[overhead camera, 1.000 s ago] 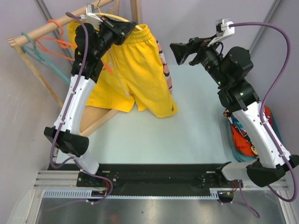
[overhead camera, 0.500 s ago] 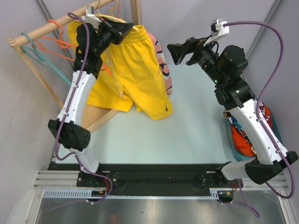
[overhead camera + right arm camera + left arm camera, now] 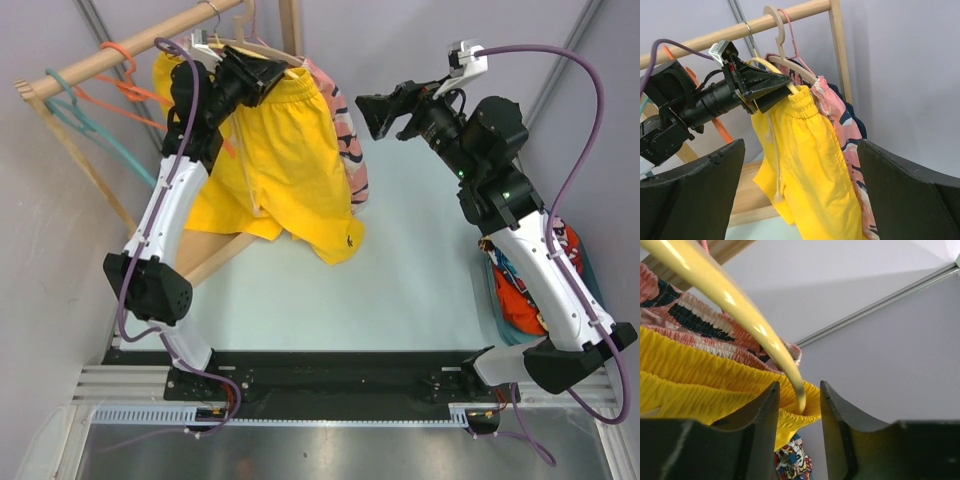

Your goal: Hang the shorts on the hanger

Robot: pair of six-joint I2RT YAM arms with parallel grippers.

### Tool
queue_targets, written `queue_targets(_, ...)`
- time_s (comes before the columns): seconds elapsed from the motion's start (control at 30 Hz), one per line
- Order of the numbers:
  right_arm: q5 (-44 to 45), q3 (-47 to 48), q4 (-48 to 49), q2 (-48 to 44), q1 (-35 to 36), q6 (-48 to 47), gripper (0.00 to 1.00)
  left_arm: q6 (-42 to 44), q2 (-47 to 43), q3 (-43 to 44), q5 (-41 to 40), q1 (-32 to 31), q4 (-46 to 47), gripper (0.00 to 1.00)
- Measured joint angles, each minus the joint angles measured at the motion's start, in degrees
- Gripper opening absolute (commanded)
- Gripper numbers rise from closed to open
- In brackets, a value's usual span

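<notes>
The yellow shorts (image 3: 290, 150) hang by their elastic waistband from the pale-yellow hanger (image 3: 740, 305), which hangs on the wooden rail. The hanger's arm tip pokes into the waistband corner (image 3: 790, 407). My left gripper (image 3: 268, 75) is at that corner, open, its fingers standing either side of the hanger tip and the bunched waistband (image 3: 799, 385) with a gap showing. My right gripper (image 3: 368, 112) hovers to the right of the shorts, wide open and holding nothing. Through its view the shorts (image 3: 810, 165) hang full length with the pale drawstring (image 3: 775, 165) dangling.
The wooden rail (image 3: 120, 55) carries orange hangers (image 3: 120, 90), a teal one (image 3: 85, 125) and a beige wooden hanger (image 3: 790, 50). Pink printed shorts (image 3: 348, 140) hang right behind the yellow ones. A multicoloured garment (image 3: 520, 290) lies by the right arm.
My left gripper's jaws have parted from shut on the hanger tip and waistband. The arm came down, away from the rail, and the shorts swung a little left. The right arm has barely moved.
</notes>
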Motion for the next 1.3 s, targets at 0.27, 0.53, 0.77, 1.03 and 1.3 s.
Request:
queue_targets(0.27,-0.48,-1.44,0.37,-0.13,0.0,0.0,1.0,4.07,-4.59,-0.11,-2.38,-0.24,-2.38,0.72)
queue_targets(0.53,-0.52,-2.32,0.2,-1.22,-0.02,0.0,1.0,7.78,-10.12,-0.11,-7.17,-1.03,-7.28,0.82)
queue_targets(0.77,-0.48,-2.49,0.13,-3.63,0.0,-0.2,1.0,13.33,-13.88,-1.4,-10.95,-3.48,-13.14,1.0)
queue_targets(1.03,-0.2,-9.66,-0.39,-9.68,0.02,-2.27,1.0,35.74,-15.17,3.3,-12.55,-15.45,-23.98,1.0)
queue_targets(1.3,0.61,-15.17,-7.96,-16.13,-0.07,-5.07,1.0,62.51,-18.78,4.07,-12.7,-31.43,-35.98,1.0)
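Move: The yellow hanger, already on the rail, has its middle about 10 cm left of the left hand, 3 cm ahead and 2 cm above. From that hand the yellow shorts hang about 8 cm left, level fore and aft, and 20 cm below; the pink shorts hang 8 cm ahead, 4 cm left and 22 cm below. From the right hand, the yellow hanger is some 18 cm ahead, 26 cm left and 4 cm lower. Left hand opens wide, backs some 20 cm off the yellow hanger and rightward, rolling; right hand retreats, sinking. ##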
